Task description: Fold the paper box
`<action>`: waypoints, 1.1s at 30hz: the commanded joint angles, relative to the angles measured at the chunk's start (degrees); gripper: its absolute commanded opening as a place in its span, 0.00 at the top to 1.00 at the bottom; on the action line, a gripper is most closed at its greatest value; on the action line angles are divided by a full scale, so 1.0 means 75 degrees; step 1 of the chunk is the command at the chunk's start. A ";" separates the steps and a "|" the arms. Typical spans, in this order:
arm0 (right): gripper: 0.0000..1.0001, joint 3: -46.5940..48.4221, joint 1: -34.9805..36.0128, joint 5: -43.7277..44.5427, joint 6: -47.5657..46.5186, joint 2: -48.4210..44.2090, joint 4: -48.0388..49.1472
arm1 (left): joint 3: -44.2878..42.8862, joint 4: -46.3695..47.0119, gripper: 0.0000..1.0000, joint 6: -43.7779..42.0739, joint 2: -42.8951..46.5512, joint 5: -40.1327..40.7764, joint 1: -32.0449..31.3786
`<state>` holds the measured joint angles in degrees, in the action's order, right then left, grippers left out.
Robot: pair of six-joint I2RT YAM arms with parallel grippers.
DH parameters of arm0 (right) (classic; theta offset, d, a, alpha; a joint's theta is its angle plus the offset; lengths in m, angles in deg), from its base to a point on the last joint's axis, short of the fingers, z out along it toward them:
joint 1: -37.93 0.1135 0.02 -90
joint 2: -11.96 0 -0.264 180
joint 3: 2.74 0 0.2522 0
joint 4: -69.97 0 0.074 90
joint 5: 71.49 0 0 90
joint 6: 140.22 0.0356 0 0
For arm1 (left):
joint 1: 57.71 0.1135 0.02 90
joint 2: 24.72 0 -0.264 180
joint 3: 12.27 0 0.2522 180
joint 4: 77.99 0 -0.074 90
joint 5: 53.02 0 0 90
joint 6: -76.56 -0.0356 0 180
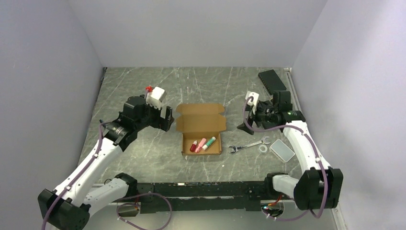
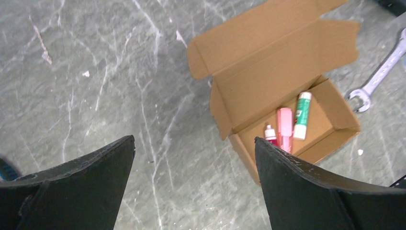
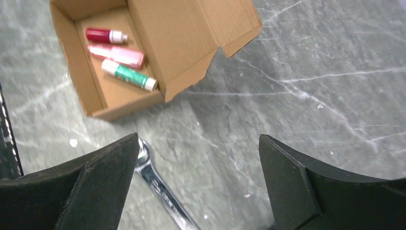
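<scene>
The paper box (image 1: 201, 119) is brown cardboard and sits mid-table with its lid standing open and its side flaps out. Its tray holds a red tube (image 1: 194, 146), a pink tube (image 1: 200, 144) and a green one (image 1: 208, 143). My left gripper (image 1: 166, 120) hangs open just left of the lid, apart from it. In the left wrist view the left gripper (image 2: 194, 139) holds nothing, with the box (image 2: 268, 72) ahead on the right. My right gripper (image 1: 242, 126) stands open to the right of the box. In the right wrist view the right gripper (image 3: 198, 136) is empty above the tabletop, the box (image 3: 177, 33) at upper left.
A steel wrench (image 1: 249, 145) lies right of the box, its end by my right gripper's left finger (image 3: 112, 167). A small ring (image 1: 263, 149) and a clear plastic case (image 1: 282, 150) lie beside it. A black flat pad (image 1: 272, 80) rests at the back right. White walls enclose the table.
</scene>
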<state>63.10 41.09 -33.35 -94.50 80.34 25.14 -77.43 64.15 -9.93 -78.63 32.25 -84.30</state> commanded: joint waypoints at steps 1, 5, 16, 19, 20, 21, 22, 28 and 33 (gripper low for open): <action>0.00 -0.0036 -0.0133 0.0173 -0.2931 -0.0700 -0.1972 | 0.0063 -0.0165 0.01 -0.0374 0.0098 -0.0160 0.0253; 0.01 -0.0185 -0.0196 0.1269 -0.3494 -0.0894 -0.3191 | 0.0436 -0.0344 0.00 -0.0351 0.0495 -0.0225 0.0462; 0.47 -0.1017 -0.0207 0.4375 -0.0659 -0.0477 -0.3136 | 0.0467 -0.0263 0.01 -0.0292 0.0614 -0.0708 0.0510; 0.51 -0.1318 -0.0210 0.5161 -0.0130 -0.0346 -0.2870 | 0.0475 -0.0264 0.01 -0.0280 0.0646 -0.0766 0.0510; 0.53 -0.1388 -0.0210 0.5394 0.0019 -0.0271 -0.2781 | 0.0478 -0.0267 0.00 -0.0295 0.0659 -0.0780 0.0510; 0.53 -0.1468 -0.0216 0.5615 0.0175 -0.0230 -0.2677 | 0.0478 -0.0269 0.01 -0.0292 0.0660 -0.0792 0.0510; 0.53 -0.1541 -0.0224 0.5794 0.0286 -0.0189 -0.2546 | 0.0478 -0.0278 0.01 -0.0292 0.0671 -0.0794 0.0510; 0.53 -0.1668 -0.0541 0.6229 0.0792 0.0132 -0.1814 | 0.0496 -0.0286 0.01 -0.0324 0.0724 -0.0726 0.0510; 0.55 -0.1664 -0.0828 0.6255 0.1006 0.0466 -0.1391 | 0.0493 -0.0279 0.00 -0.0340 0.0684 -0.0752 0.0510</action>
<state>50.57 36.28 11.06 -90.28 82.44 9.75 -73.76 60.94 -11.11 -74.28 27.74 -80.76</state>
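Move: The right hand is empty; the tape roll it heads for lies about 13 cm to its right, 8 cm back and 17 cm below. The wrench's middle is some 7 cm left of the roll and 2 cm farther out; the white case's middle is about 9 cm right of the roll and 1 cm nearer. The box tray sits roughly 18 cm left of this hand and 5 cm back. From the left hand the roll is about 46 cm right, 7 cm back, 22 cm down. Heading for the tape roll, the right hand swings right and down about 14 cm each way and back some 10, easing slightly forward at the end. Its fingers turn from pointing left to nearly straight down and close from wide open to about half, stopping just over the roll, no touch visible. The open left hand settles about 3 cm down, back and left. ##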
